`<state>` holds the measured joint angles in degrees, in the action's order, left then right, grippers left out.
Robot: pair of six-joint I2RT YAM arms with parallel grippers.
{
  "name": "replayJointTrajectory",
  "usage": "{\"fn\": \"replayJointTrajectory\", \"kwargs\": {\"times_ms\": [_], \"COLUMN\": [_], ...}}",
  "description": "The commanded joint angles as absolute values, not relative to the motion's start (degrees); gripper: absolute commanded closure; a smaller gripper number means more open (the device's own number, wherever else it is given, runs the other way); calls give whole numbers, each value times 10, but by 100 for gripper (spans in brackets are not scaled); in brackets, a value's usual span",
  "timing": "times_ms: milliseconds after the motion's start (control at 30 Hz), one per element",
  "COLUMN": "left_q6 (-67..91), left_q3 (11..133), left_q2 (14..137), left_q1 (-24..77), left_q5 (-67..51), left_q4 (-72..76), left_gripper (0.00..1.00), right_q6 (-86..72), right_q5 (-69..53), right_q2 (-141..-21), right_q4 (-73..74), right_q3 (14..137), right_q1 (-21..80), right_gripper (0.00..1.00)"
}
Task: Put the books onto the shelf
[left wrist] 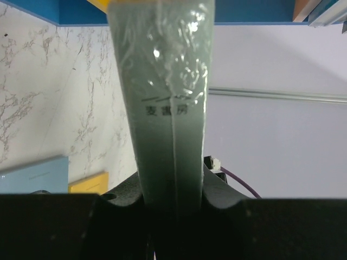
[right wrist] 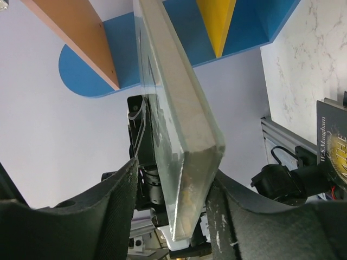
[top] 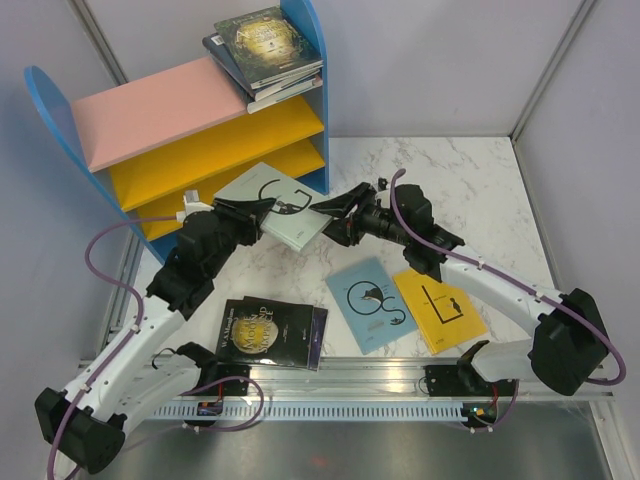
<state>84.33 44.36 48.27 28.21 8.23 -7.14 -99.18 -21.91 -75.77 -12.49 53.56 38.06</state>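
Observation:
A pale grey-green book [top: 282, 198] [left wrist: 162, 81] [right wrist: 176, 108] hangs in the air in front of the shelf [top: 150, 112], level with its lower yellow boards. My left gripper [top: 255, 212] [left wrist: 172, 190] is shut on the book's near edge. My right gripper [top: 335, 222] [right wrist: 173, 181] straddles the book's right corner. Its right finger [right wrist: 244, 227] touches the cover, while a gap shows between the left finger [right wrist: 108, 216] and the book. A stack of books [top: 265, 48] lies on the right end of the pink top board.
On the marble table lie a black book with gold lettering [top: 265, 335] [right wrist: 332, 142] on a purple one, a light blue book [top: 372, 303] [left wrist: 32, 173] and a yellow book [top: 438, 310] [left wrist: 89, 182]. Grey walls enclose the table.

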Motion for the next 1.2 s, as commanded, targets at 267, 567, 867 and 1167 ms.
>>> {"fn": "replayJointTrajectory", "kwargs": {"times_ms": [267,567,867,1167], "left_q6": [867,773,688,648], "left_q3": [433,470,495,500], "left_q2": [472,464,413,326], "left_q1": [297,296,295,295], "left_q5": [7,-24,-26,32], "left_q4": [-66,-113,-248,-326], "left_gripper": [97,64,12,0], "right_q6": [-1007,-954,-933,-926], "right_q5": [-143,-121,-142,-184], "right_q2": [-762,-738,-711,-767], "right_q4": [-249,-210,-173,-175], "right_q3": [586,605,595,673], "right_q1": [394,389,338,291], "right_gripper": [72,100,100,100]}}
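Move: Between the two hands hangs the grey-green book, still gripped by the left: its middle is about 3 cm ahead of and 4 cm right of the left hand, and roughly 9 cm left of and 2 cm ahead of the right, whose half-open fingers straddle its right end. From the right hand, the shelf's near right corner stands some 26 cm ahead and 5 cm left; on the table about 28 cm below, the blue book lies 13 cm right and 4 cm back. Closing on the right end of the grey-green book, the right fingers take a grip while both hands stay nearly still; only then do the left fingers open wide and let go, the left hand drawing back about 8 cm. The right hand carries the book forward nearly 7 cm and right about 5 cm, rising slightly and turning some 15 degrees clockwise, towards the shelf's near right corner. ##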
